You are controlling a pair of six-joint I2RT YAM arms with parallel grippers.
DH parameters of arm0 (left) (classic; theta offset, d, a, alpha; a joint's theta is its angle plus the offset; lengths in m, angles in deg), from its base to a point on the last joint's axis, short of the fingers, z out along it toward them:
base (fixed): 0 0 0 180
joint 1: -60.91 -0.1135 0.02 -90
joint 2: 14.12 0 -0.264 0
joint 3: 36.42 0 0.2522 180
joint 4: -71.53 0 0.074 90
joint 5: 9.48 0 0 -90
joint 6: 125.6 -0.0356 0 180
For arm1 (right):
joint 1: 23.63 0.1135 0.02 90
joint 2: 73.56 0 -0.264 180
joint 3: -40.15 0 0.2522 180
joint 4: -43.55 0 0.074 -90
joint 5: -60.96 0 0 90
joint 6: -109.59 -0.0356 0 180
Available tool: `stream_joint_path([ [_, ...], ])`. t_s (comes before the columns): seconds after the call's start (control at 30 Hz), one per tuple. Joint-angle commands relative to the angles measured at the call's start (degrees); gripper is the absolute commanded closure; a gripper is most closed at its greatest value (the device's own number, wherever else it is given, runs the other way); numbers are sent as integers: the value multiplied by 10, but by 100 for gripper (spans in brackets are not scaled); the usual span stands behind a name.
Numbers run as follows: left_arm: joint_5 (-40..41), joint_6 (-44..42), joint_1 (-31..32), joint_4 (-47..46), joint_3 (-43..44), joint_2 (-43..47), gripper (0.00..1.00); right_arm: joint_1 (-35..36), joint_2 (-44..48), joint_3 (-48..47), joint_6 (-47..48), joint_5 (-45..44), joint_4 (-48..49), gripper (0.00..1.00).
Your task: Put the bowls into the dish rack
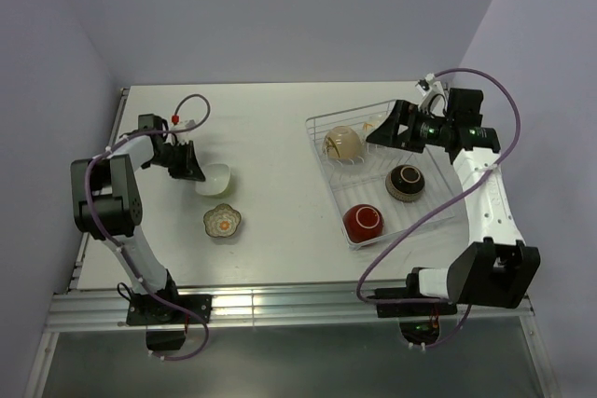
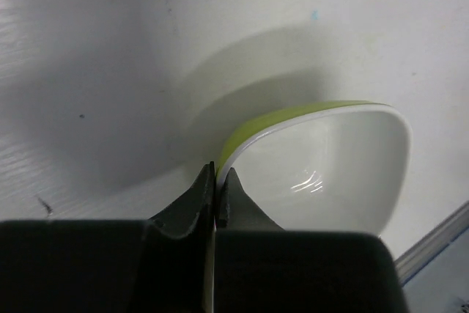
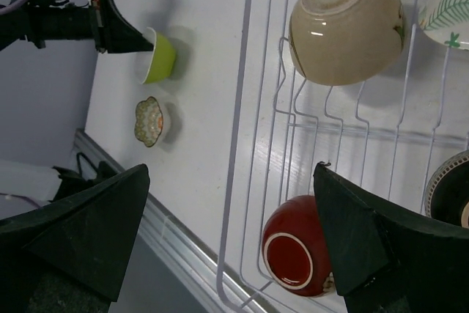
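My left gripper (image 1: 194,170) is shut on the rim of the yellow-green bowl (image 2: 322,166), one finger inside and one outside. The bowl (image 1: 215,178) is open side up at the table's left. Just in front of it, a flower-shaped patterned bowl (image 1: 223,221) sits on the table. The white wire dish rack (image 1: 328,184) on the right holds a cream bowl (image 1: 342,144), a dark brown bowl (image 1: 407,182) and a red bowl (image 1: 364,221). My right gripper (image 3: 233,181) hangs open above the rack's far side, holding nothing.
A white bowl with a green leaf print (image 3: 447,1) leans in the rack's far corner. The table's metal front rail (image 1: 280,305) runs along the near edge. Purple walls close in the table at the back and sides.
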Motion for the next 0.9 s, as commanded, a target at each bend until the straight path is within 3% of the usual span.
stream_joint_path([
  [0.0, -102, 27, 2, -6, 40, 15, 100, -18, -22, -5, -19, 69, 20, 0],
  [0.17, -244, 111, 5, -62, 56, 78, 100, -17, 38, 31, -96, 73, 120, 0],
  [0.3, -293, 236, 34, -205, 26, 141, 100, -4, 48, 51, -160, 90, 174, 1],
  [0.5, -266, 387, 106, -365, 2, 212, 100, 65, 49, 73, -267, 73, 277, 2],
  [0.63, -238, 445, 147, -419, -1, 234, 100, 150, 31, 69, -332, 66, 346, 2],
  [0.73, -232, 472, 169, -437, -2, 229, 100, 175, 19, 65, -380, 70, 391, 2],
  [0.87, -233, 519, 185, -461, -3, 216, 100, 227, 7, 34, -371, 60, 399, 1],
])
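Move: At the left fingertips is the pinched white-green bowl, centre about 5 cm to their right; the open right gripper it goes to is roughly 53 cm right, 4 back and 21 up, the flower dish 8 right, 13 back and slightly lower. From the right hand the white-green bowl lies some 48 cm left, 4 ahead; the beige bowl 8 left, 12 ahead, and the red bowl 4 left, 10 back, all about 24 below. Lifting the white-green bowl by its still-pinched rim, the left hand rises about 27 cm and swings some 18 cm right towards the right gripper, its down-pointing fingers tipping up roughly 50 degrees to aim rightward. The right hand comes to meet it, about 13 cm left and 6 cm up after a slight dip, rolling its left side up and turning a little counter-clockwise, fingers staying wide open. ##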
